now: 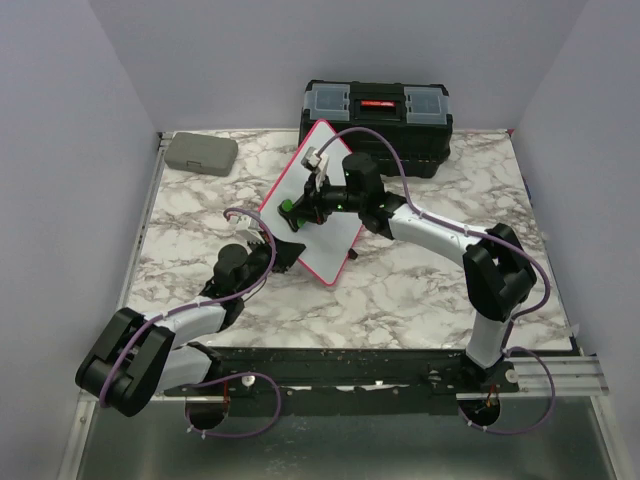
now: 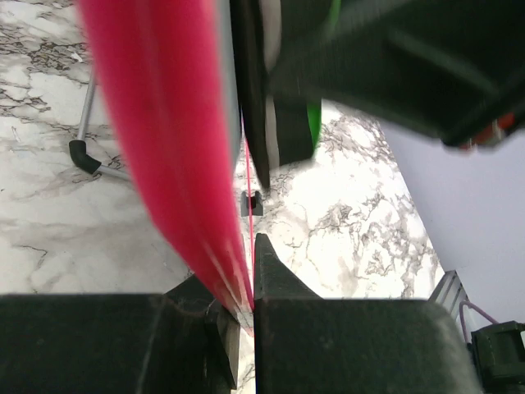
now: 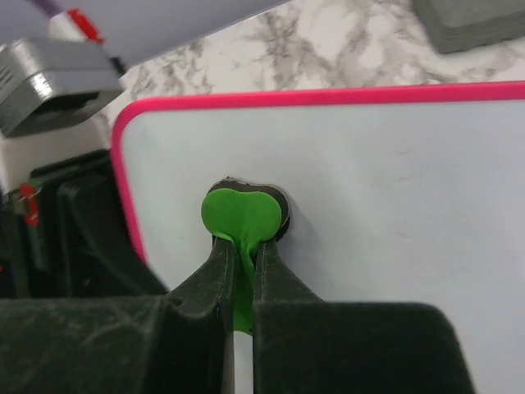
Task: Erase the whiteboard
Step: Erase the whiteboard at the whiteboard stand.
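Note:
The whiteboard (image 1: 333, 252), white with a red-pink frame, stands tilted mid-table. My left gripper (image 1: 288, 250) is shut on its near-left edge. In the left wrist view the red frame (image 2: 164, 123) runs up from between the closed fingers of the left gripper (image 2: 246, 305). My right gripper (image 1: 296, 208) is shut on a small green eraser (image 1: 287, 207) and presses it on the board face. In the right wrist view the green eraser (image 3: 244, 215) with its dark pad lies flat against the whiteboard (image 3: 394, 205) near its left edge, just ahead of the right gripper (image 3: 244, 256). The board face there shows no writing.
A black toolbox (image 1: 375, 115) stands at the back just behind the board. A small grey case (image 1: 200, 153) lies at the back left corner and shows as the grey case (image 3: 476, 20) in the right wrist view. A metal leg with a black foot (image 2: 82, 154) rests on the marble.

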`<action>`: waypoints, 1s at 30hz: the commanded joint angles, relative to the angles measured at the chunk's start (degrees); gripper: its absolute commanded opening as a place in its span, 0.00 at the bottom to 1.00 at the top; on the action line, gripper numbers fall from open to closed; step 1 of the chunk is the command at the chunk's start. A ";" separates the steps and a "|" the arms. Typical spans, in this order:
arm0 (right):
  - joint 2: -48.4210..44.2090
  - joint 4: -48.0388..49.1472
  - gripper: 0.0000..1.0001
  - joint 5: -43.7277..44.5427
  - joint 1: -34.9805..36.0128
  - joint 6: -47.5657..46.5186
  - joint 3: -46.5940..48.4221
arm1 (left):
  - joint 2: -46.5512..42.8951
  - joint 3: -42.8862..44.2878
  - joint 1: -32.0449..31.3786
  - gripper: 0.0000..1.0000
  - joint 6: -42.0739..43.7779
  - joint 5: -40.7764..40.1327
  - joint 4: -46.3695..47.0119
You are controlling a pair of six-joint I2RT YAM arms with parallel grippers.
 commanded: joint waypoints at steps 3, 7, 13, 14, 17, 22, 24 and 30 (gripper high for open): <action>8.34 -0.15 0.01 16.88 -11.36 8.52 6.71 | -2.18 3.12 -2.18 0.00 -0.09 9.33 5.99; 11.29 -1.60 0.01 17.46 -17.46 6.98 7.75 | -2.31 2.70 -2.18 0.00 0.25 9.48 5.95; 13.44 -3.43 0.01 8.74 -19.84 2.06 1.68 | -1.86 2.26 -2.18 0.00 -0.30 9.50 7.45; 13.32 -3.12 0.00 7.07 -19.84 1.86 -0.40 | -1.99 2.14 -2.18 0.00 -0.17 9.35 7.47; 12.01 -2.69 0.01 -0.55 -19.35 2.17 -5.72 | -2.31 2.21 -2.18 0.00 0.16 9.20 7.04; 2.87 -0.03 0.01 -6.56 -12.04 1.51 -15.53 | -2.04 2.22 -2.13 0.00 -0.06 8.76 7.21; -0.98 0.39 0.01 -8.04 -7.79 1.92 -17.36 | -2.17 2.06 -2.17 0.00 -0.14 8.37 7.14; -5.96 4.94 0.01 -7.32 -3.34 10.44 -14.15 | -2.40 1.71 -2.18 0.00 0.13 7.48 6.46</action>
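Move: The whiteboard's middle is about 10 cm ahead, 11 cm to the right and 6 cm below the right hand, whose eraser is already against the face near the left edge. The left gripper, clamped on that edge, is roughly 8 cm back, 3 cm right and 5 cm lower. The black toolbox stands some 45 cm ahead, 28 cm right, 12 cm lower. From the left hand the board's middle is about 17 cm ahead and 9 cm right, nearly level. The eraser, still pinched in the right gripper, sweeps quickly over the whiteboard's face in one long loop: some 18 cm forward and 17 cm right, dropping down the board's slope, then back and partly left towards the left gripper. The right wrist swings about 35 degrees clockwise going out and nearly all the way back on the return. The left gripper keeps hold of the board's edge, practically still. ##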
